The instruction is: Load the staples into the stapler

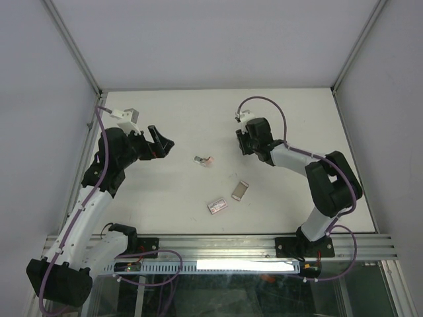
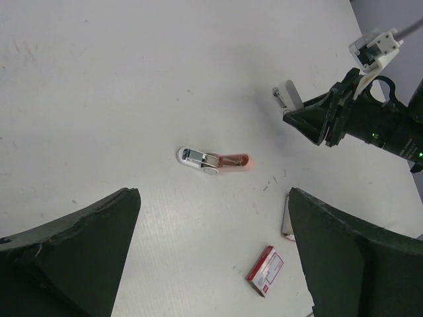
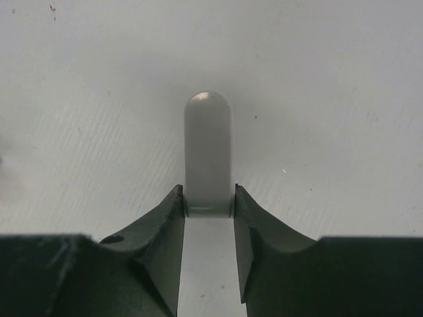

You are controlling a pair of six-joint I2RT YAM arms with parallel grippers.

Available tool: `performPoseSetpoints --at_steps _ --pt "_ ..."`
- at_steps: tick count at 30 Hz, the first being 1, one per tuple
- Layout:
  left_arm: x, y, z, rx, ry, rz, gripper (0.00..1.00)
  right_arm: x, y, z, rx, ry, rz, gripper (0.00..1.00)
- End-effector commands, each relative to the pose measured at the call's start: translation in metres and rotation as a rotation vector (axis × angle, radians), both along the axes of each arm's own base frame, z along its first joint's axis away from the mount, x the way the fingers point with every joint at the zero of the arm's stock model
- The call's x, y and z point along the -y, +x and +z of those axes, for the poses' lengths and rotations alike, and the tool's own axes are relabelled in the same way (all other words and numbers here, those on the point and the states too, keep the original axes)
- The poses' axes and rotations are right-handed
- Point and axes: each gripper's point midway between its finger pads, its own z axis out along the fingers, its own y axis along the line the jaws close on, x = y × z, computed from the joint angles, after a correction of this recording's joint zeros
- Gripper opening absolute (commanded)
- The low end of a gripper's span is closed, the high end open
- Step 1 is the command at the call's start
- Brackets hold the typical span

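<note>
The stapler (image 1: pixel 205 160) lies mid-table, small, pink and white; in the left wrist view the stapler (image 2: pixel 211 160) shows bare metal at its white end. My left gripper (image 1: pixel 160 142) hovers to its left, wide open (image 2: pixel 213 193), with nothing between the fingers. My right gripper (image 1: pixel 244 142) hangs to the stapler's right, shut (image 3: pixel 207 198) on a flat pale grey piece (image 3: pixel 207 152) with a rounded end, which also shows as the pale piece (image 2: pixel 288 94) in the left wrist view. I cannot make out the staples in any view.
A flat red-and-white box (image 1: pixel 217 205) lies nearer the front edge, and the same box (image 2: pixel 266 271) shows in the left wrist view. A grey-brown sleeve (image 1: pixel 240 190) lies beside it. Grey walls close in the table (image 1: pixel 165 218) at the back and both sides.
</note>
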Motion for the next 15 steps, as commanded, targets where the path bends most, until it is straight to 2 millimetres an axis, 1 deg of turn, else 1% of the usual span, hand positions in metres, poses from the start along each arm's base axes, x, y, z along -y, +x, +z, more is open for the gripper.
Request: performPoseSetpoints --at_steps 1,4,7,9,12,15 --pt "-0.002 0.0 0.007 0.03 -0.046 0.021 0.99 -0.002 0.014 0.041 0.128 0.069 -0.025 0.34" --pt "0.002 -0.001 0.004 0.026 -0.089 0.022 0.99 -0.002 0.013 0.041 0.126 0.068 -0.024 0.34" --pt "0.001 0.0 -0.007 0.005 -0.107 0.045 0.99 -0.001 0.013 0.036 0.112 0.06 -0.025 0.34" --pt "0.005 0.001 -0.014 -0.004 -0.127 0.043 0.99 0.0 0.009 0.033 0.108 0.058 -0.024 0.34" --pt "0.025 0.003 -0.026 0.0 -0.125 0.025 0.99 0.004 0.004 0.036 0.135 0.073 -0.026 0.34" --pt "0.057 0.008 -0.042 -0.017 -0.018 0.013 0.99 0.01 -0.003 0.039 0.14 0.075 -0.031 0.34"
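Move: The open white-and-pink stapler lies about 9 cm ahead of the left hand, 14 cm to its right and 22 cm below. From there the staple box is some 19 cm nearer the base and 5 cm farther right; the beige tray is about 13 cm nearer and 14 cm farther right. From the right hand, that stapler is about 16 cm left, 2 cm back and 6 cm below. The right hand keeps its pinch on the grey round-ended stapler piece just above the table, drawing it back only about 1.5 cm with a slight shift right. The empty left hand, fingers still wide open, sinks about 5 cm, then also swings right a couple of centimetres, speeding up towards the open stapler and tipping down slightly. ##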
